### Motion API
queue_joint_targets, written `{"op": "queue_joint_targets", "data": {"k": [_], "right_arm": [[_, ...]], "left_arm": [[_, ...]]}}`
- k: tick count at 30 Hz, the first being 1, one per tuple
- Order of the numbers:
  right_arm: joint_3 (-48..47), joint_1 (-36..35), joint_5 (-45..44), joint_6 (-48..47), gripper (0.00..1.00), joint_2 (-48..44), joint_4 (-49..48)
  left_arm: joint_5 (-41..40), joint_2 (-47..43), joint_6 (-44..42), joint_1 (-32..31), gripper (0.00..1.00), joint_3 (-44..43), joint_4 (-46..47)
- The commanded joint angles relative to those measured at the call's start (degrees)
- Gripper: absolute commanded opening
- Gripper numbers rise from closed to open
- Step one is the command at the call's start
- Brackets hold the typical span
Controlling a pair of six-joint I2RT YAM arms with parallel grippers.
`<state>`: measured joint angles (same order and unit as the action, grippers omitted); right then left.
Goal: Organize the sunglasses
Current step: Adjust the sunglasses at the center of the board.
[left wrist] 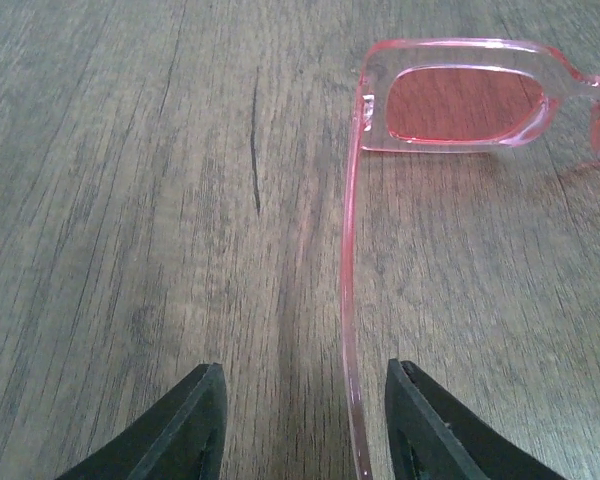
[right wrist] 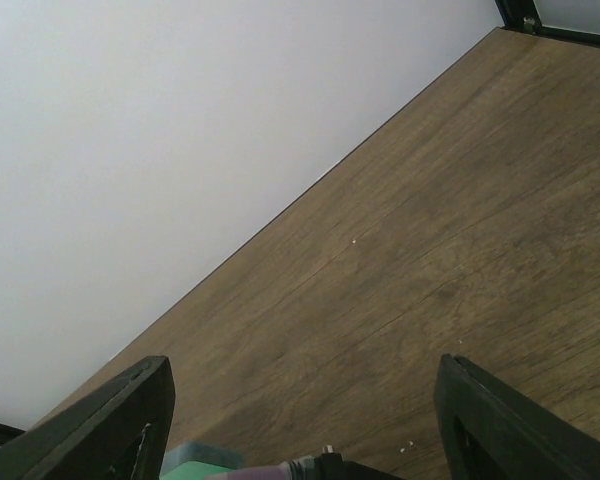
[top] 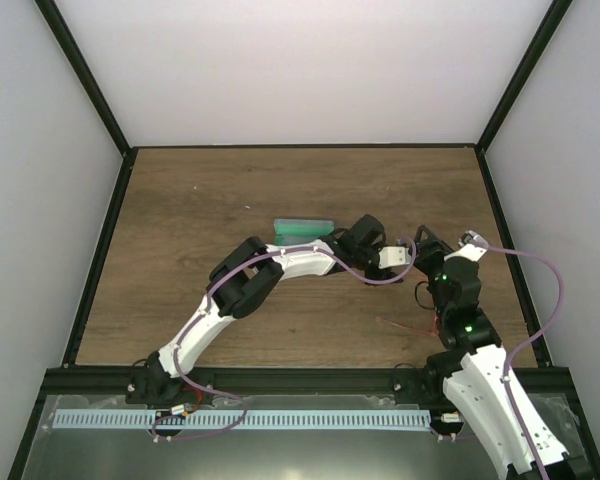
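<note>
The sunglasses (left wrist: 460, 100) lie on the wooden table in the left wrist view, with a translucent pink-red frame and one lens at the upper right. Their thin temple arm (left wrist: 347, 300) runs down the frame and passes between the fingers of my left gripper (left wrist: 305, 400). That gripper is open, its jaws low over the table. The temple arm lies close to the right finger (left wrist: 430, 430) without visible contact. My right gripper (right wrist: 305, 365) is open and holds nothing, raised and tilted toward the back wall. From above, both grippers (top: 405, 257) (top: 425, 243) meet at centre right and partly hide the sunglasses.
A blue-grey case with green inside (top: 302, 229) lies behind the left forearm, and its corner (right wrist: 195, 462) shows at the bottom of the right wrist view. White walls and black frame rails (top: 105, 250) enclose the table. Purple cables loop off both arms.
</note>
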<state>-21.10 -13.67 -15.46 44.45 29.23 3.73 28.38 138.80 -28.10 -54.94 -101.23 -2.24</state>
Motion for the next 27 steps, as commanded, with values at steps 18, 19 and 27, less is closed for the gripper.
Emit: {"op": "queue_joint_targets", "data": {"k": [18, 19, 27], "right_arm": [[-0.55, 0.4, -2.78, 0.41, 0.72, -4.11, 0.44], [-0.62, 0.32, -2.8, 0.5, 0.72, -3.91, 0.61], [-0.4, 0.33, -4.31, 1.21, 0.72, -6.11, 1.59]], "left_arm": [[2.89, 0.93, 1.01, 0.86, 0.09, 0.87, 0.89], [2.91, 0.02, 1.43, 0.99, 0.06, 2.05, 2.02], [1.14, -8.02, 4.89, 2.99, 0.04, 13.38, 9.36]]}}
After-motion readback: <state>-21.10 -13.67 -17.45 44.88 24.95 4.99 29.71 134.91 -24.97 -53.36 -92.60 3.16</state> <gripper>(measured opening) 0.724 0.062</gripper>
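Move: The sunglasses lie to the robot's right. Their far temple runs between the left hand's open fingers, its middle about 2 cm right of that hand, 1 cm back and 1 cm below. Their lens front is some 9 cm right and 7 cm back. The green case sits about 22 cm left and 10 cm ahead. From the right hand, the far temple's middle is some 6 cm left, 1 cm ahead and 19 cm below. The left fingers shut on the sunglasses' far temple, then drag it about 2.5 cm left, towards the green case. ##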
